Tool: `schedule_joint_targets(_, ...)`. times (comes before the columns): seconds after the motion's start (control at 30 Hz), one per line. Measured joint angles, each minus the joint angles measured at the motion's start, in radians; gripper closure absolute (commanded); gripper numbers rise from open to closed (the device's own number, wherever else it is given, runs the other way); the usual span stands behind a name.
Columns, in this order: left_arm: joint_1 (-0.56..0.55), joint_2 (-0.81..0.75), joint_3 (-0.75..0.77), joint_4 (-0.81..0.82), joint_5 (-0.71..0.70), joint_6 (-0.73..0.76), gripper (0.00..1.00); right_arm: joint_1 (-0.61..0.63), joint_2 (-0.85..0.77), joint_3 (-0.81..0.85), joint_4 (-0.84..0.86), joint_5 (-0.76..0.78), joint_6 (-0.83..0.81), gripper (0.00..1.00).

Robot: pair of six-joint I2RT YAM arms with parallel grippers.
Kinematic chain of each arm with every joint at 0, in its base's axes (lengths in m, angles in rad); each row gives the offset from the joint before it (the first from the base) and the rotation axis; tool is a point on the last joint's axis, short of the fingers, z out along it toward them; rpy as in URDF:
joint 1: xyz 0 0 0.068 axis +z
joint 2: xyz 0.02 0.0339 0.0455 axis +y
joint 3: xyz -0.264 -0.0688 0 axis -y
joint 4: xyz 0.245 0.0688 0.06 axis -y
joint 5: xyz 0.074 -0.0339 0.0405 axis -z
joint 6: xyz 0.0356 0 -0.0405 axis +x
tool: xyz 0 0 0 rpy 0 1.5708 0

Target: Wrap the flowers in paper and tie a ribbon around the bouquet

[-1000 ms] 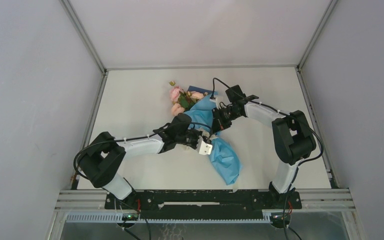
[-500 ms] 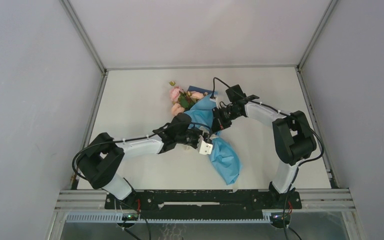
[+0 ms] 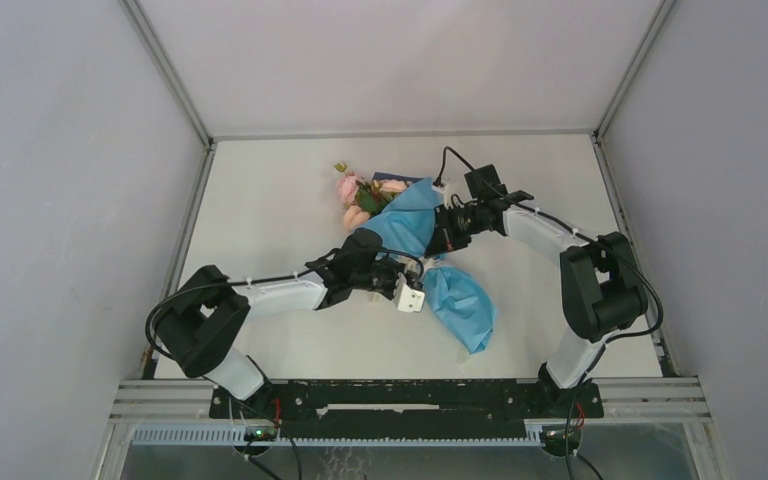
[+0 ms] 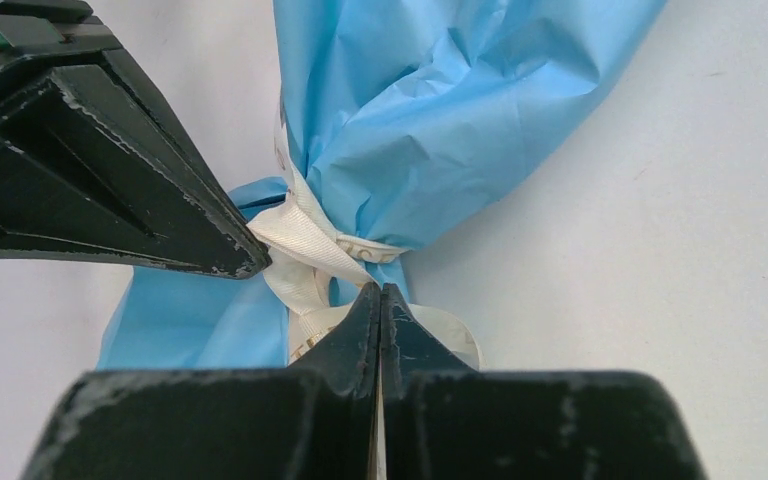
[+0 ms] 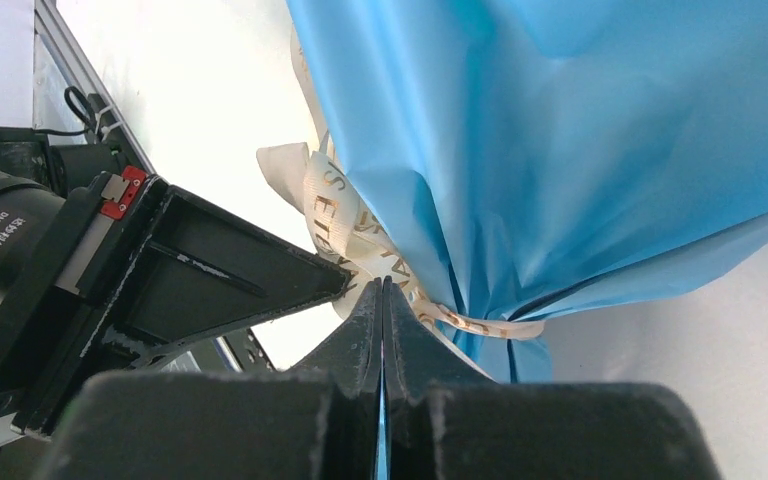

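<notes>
The bouquet lies on the table, with pink flowers (image 3: pixel 358 190) and green leaves showing at its far end. Its blue paper (image 3: pixel 463 305) (image 4: pixel 430 110) (image 5: pixel 580 130) is pinched at a narrow waist. The cream ribbon (image 4: pixel 305 230) (image 5: pixel 335 215), printed with letters, circles that waist. My left gripper (image 3: pixel 422 268) (image 4: pixel 380 290) is shut at the waist, with a cream strip of ribbon between its jaws. My right gripper (image 3: pixel 436 250) (image 5: pixel 382 285) is shut too. In the left wrist view a ribbon end runs from the tip of the right fingers (image 4: pixel 140 190). Both tips nearly touch each other.
A dark blue edge (image 3: pixel 402 181) shows behind the blooms. The white table (image 3: pixel 260 200) is bounded by grey walls at left, right and back. A black rail (image 3: pixel 410 400) with the arm bases runs along the near edge.
My right arm has drawn back to the right. The bouquet has swung with it: the upper cone stands wider and the lower paper end has slid right. The left arm has barely moved.
</notes>
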Motion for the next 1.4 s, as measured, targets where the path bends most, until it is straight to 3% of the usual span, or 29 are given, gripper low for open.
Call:
schedule_joint_targets(0.77, 0.0, -0.007, -0.012, 0.017, 0.016, -0.002, 1.0, 0.064, -0.056, -0.04, 0.217, 0.023, 0.243, 1.0)
schedule_joint_targets(0.97, 0.0, -0.007, -0.014, 0.013, 0.016, -0.001, 1.0, 0.059, -0.056, -0.041, 0.201, 0.062, 0.23, 0.77)
schedule_joint_targets(1.17, 0.003, -0.011, -0.024, -0.008, 0.016, 0.002, 1.0, 0.059, -0.047, -0.01, 0.057, 0.073, 0.085, 0.76)
schedule_joint_targets(1.4, 0.004, -0.046, -0.041, -0.063, 0.045, 0.015, 1.0, 0.115, 0.004, 0.024, -0.032, 0.109, -0.029, 0.68)
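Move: Both hands are shut on ribbon at the bouquet's waist. The ribbon knot lies about 4 cm below the right fingertips and 1 cm to their left; it is about 2 cm ahead of the left fingertips, 1 cm to their right and 3 cm below. From the right hand, the flowers are roughly 13 cm ahead and 13 cm left, and the middle of the paper's stem end is about 9 cm back and 6 cm right, both some 6 cm lower. Still pinching ribbon, the right hand draws it about 3.5 cm left and 3 cm up over the knot, tilting a little. It then opens its fingers about a quarter and lets go, coming back about 3 cm and sinking nearly 4 cm beside the left gripper while swinging some 10 degrees counter-clockwise. The left hand keeps its pinch almost still, then tugs about 2 cm back and slightly left. ##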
